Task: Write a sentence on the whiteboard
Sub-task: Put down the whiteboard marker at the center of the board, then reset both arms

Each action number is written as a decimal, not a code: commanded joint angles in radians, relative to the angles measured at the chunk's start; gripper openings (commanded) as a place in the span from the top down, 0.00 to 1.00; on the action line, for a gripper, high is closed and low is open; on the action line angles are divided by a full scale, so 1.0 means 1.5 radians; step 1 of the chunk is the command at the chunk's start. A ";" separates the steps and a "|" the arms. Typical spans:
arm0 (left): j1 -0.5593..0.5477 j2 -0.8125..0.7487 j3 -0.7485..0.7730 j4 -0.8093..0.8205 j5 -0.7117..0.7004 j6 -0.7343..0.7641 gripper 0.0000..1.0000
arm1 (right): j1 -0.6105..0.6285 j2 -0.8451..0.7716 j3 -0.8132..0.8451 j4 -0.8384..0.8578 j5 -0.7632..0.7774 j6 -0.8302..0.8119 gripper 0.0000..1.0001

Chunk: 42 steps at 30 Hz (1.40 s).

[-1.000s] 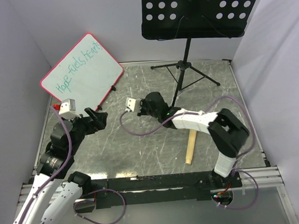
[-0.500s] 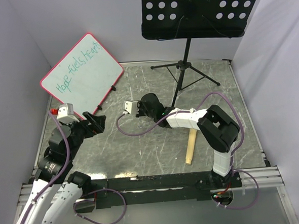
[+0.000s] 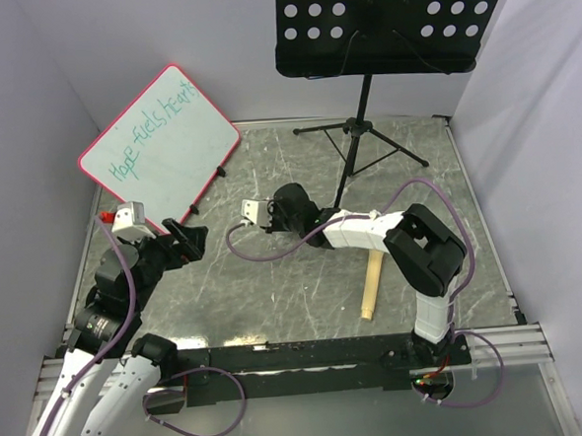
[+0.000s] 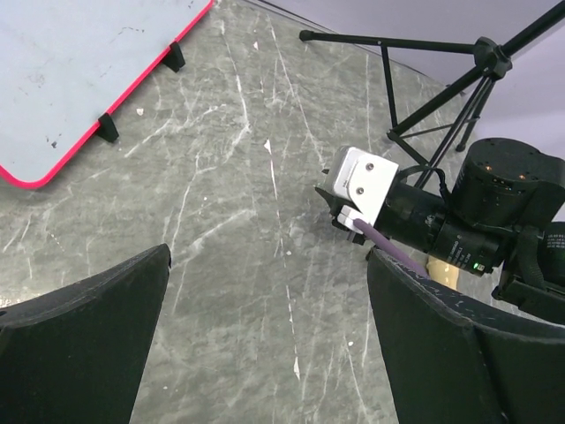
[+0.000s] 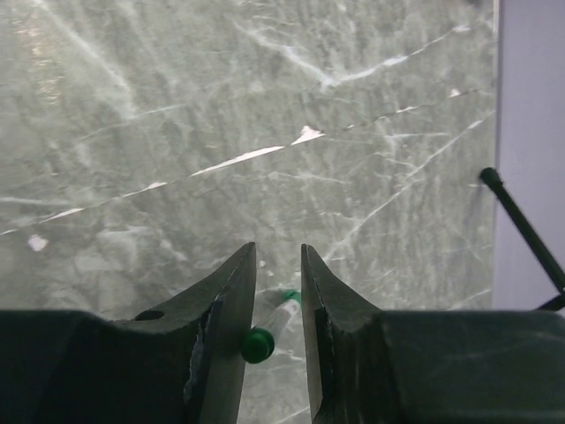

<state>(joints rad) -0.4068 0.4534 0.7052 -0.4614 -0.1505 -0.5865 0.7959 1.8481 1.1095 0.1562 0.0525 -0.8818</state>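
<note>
The whiteboard, white with a pink-red frame, leans at the back left; its corner also shows in the left wrist view. The sentence runs across it in teal-green handwriting. My right gripper points down at the mid table. In the right wrist view its jaws stand slightly apart around a green-capped marker, with a gap on the right side. My left gripper hovers below the board, open wide and holding nothing.
A black perforated music stand rises at the back, its tripod legs spread on the grey marble table. A wooden stick lies right of centre. The right arm's wrist sits close to my left gripper.
The right gripper moved slightly lower, and its jaws have parted from around the marker. The left arm drew back a little early on, then stayed put.
</note>
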 commanded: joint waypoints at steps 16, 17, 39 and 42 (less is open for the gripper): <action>0.003 0.016 0.036 -0.002 0.042 0.015 0.03 | -0.014 -0.068 0.109 -0.184 -0.149 0.132 0.49; 0.003 0.018 0.037 -0.003 0.043 0.015 0.03 | -0.015 -0.070 0.112 -0.198 -0.156 0.134 0.49; 0.003 0.076 0.305 -0.078 0.102 -0.022 0.03 | -0.319 -0.555 0.100 -0.432 -0.467 0.510 0.01; 0.003 0.077 0.318 -0.093 0.102 -0.018 0.04 | -0.324 -0.617 0.083 -0.428 -0.369 0.559 0.00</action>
<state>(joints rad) -0.4068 0.5537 1.1637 -0.5289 0.0032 -0.6380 0.3237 1.0145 1.2560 -0.4564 -0.6468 -0.2100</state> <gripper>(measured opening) 0.967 0.994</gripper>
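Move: The marker is still between the right hand's partly opened fingers, its middle about 2 cm ahead, 2 cm right and 3 cm below, the capped end forward. From that hand the stand's nearest leg tip lies some 7 cm back and 12 cm right, the wooden stick's middle about 16 cm back and 22 cm right. The whiteboard's middle is roughly 18 cm ahead and 31 cm left. From the left hand the marker lies about 17 cm ahead, 20 cm right and 20 cm below. The right fingers come free of the marker, spreading from about a third open to fully open. That hand first eases back low over the table while its wrist tips down, then climbs fast and swings right towards the stand, nearly 30 cm up in all, its left side rolling up some 45 degrees. Late on, the empty, open left hand also rises, about 17 cm, drawing back a little and tilting its fingertips up. ##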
